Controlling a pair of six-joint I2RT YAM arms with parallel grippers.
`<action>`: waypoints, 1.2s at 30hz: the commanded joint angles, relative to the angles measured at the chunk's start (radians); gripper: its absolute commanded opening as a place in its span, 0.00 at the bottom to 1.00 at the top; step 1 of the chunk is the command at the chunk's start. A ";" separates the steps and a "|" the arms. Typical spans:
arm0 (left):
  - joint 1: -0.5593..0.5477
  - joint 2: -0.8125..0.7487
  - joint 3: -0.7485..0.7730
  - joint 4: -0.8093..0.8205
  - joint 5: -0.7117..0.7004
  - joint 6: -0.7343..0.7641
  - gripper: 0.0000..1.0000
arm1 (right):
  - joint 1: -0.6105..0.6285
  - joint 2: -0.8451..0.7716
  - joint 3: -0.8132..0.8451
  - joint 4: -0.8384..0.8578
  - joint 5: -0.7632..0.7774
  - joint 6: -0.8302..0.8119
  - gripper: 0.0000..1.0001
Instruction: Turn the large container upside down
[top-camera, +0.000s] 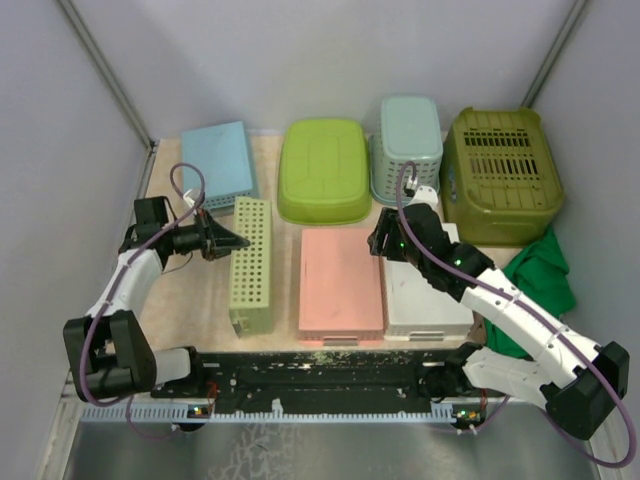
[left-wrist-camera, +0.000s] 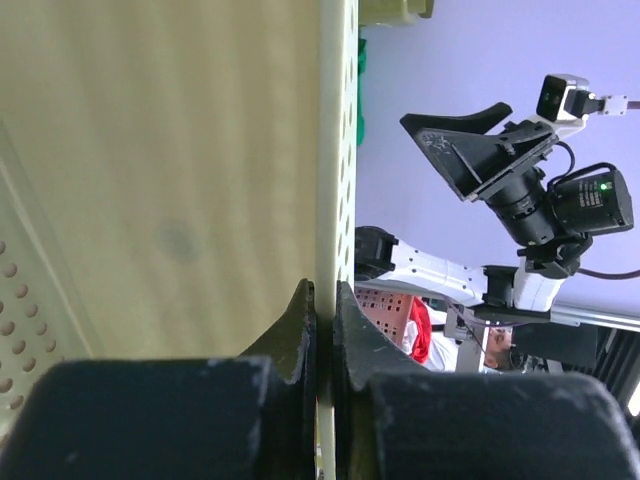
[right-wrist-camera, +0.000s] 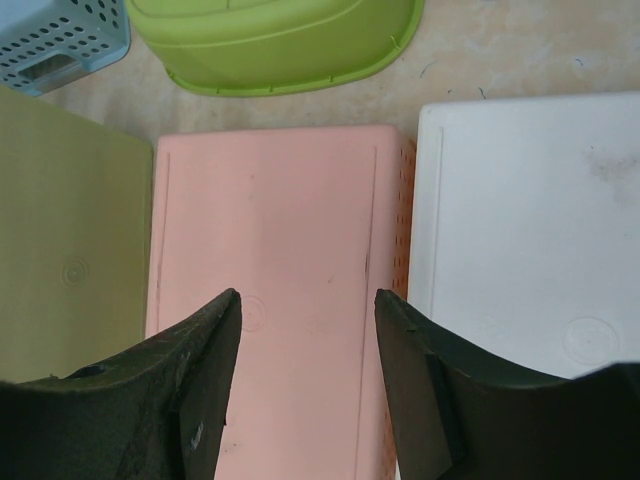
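The large container (top-camera: 250, 262), a pale green bin with perforated walls, stands on its long side at the left of the table, its hole-dotted wall facing up. My left gripper (top-camera: 238, 242) is shut on its rim. In the left wrist view the fingers (left-wrist-camera: 322, 295) pinch the thin pale green wall (left-wrist-camera: 338, 150), and the container's smooth bottom (left-wrist-camera: 170, 180) fills the left. My right gripper (top-camera: 380, 243) hovers open over the pink container (right-wrist-camera: 270, 280), with nothing between its fingers (right-wrist-camera: 308, 300). The pale green bottom (right-wrist-camera: 70, 260) shows at the left of the right wrist view.
Upside-down bins surround it: pink (top-camera: 340, 285) and white (top-camera: 425, 295) in front, blue (top-camera: 218, 160), lime green (top-camera: 323, 168), teal (top-camera: 407, 148) and olive (top-camera: 500, 175) along the back. A green cloth (top-camera: 545, 275) lies at the right.
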 joint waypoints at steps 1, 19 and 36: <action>0.035 0.018 0.029 -0.197 -0.195 0.221 0.00 | -0.007 -0.019 0.031 0.036 0.007 -0.016 0.56; 0.040 -0.062 0.127 -0.410 -0.758 0.351 0.02 | -0.006 0.044 0.042 0.078 -0.029 -0.032 0.56; -0.068 -0.135 0.122 -0.193 -0.258 0.281 0.00 | -0.006 0.107 0.067 0.107 -0.066 -0.026 0.55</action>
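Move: The left fingers are shut on the rim of the pale green basket, which stands on its long side with its opening to the left; its middle is about 4 cm right, 5 cm back and 9 cm below. Bare table lies some 13 cm left, 7 cm back and 20 cm down. The light blue basket is about 18 cm ahead and 5 cm left, the pink box 22 cm right and 9 cm back. From the right hand that bare patch is roughly 43 cm left and 7 cm back, 20 cm below. Still pinching the pale green basket's rim, the left hand draws it nearly 7 cm left, away from the pink box, with some forward drift, then slips slightly back right and sinks about 2 cm. Its wrist rolls some 30 degrees, pointing the fingers more steeply down, and turns a little counter-clockwise. The empty right hand, half open, eases down and left by about 2 cm each. ##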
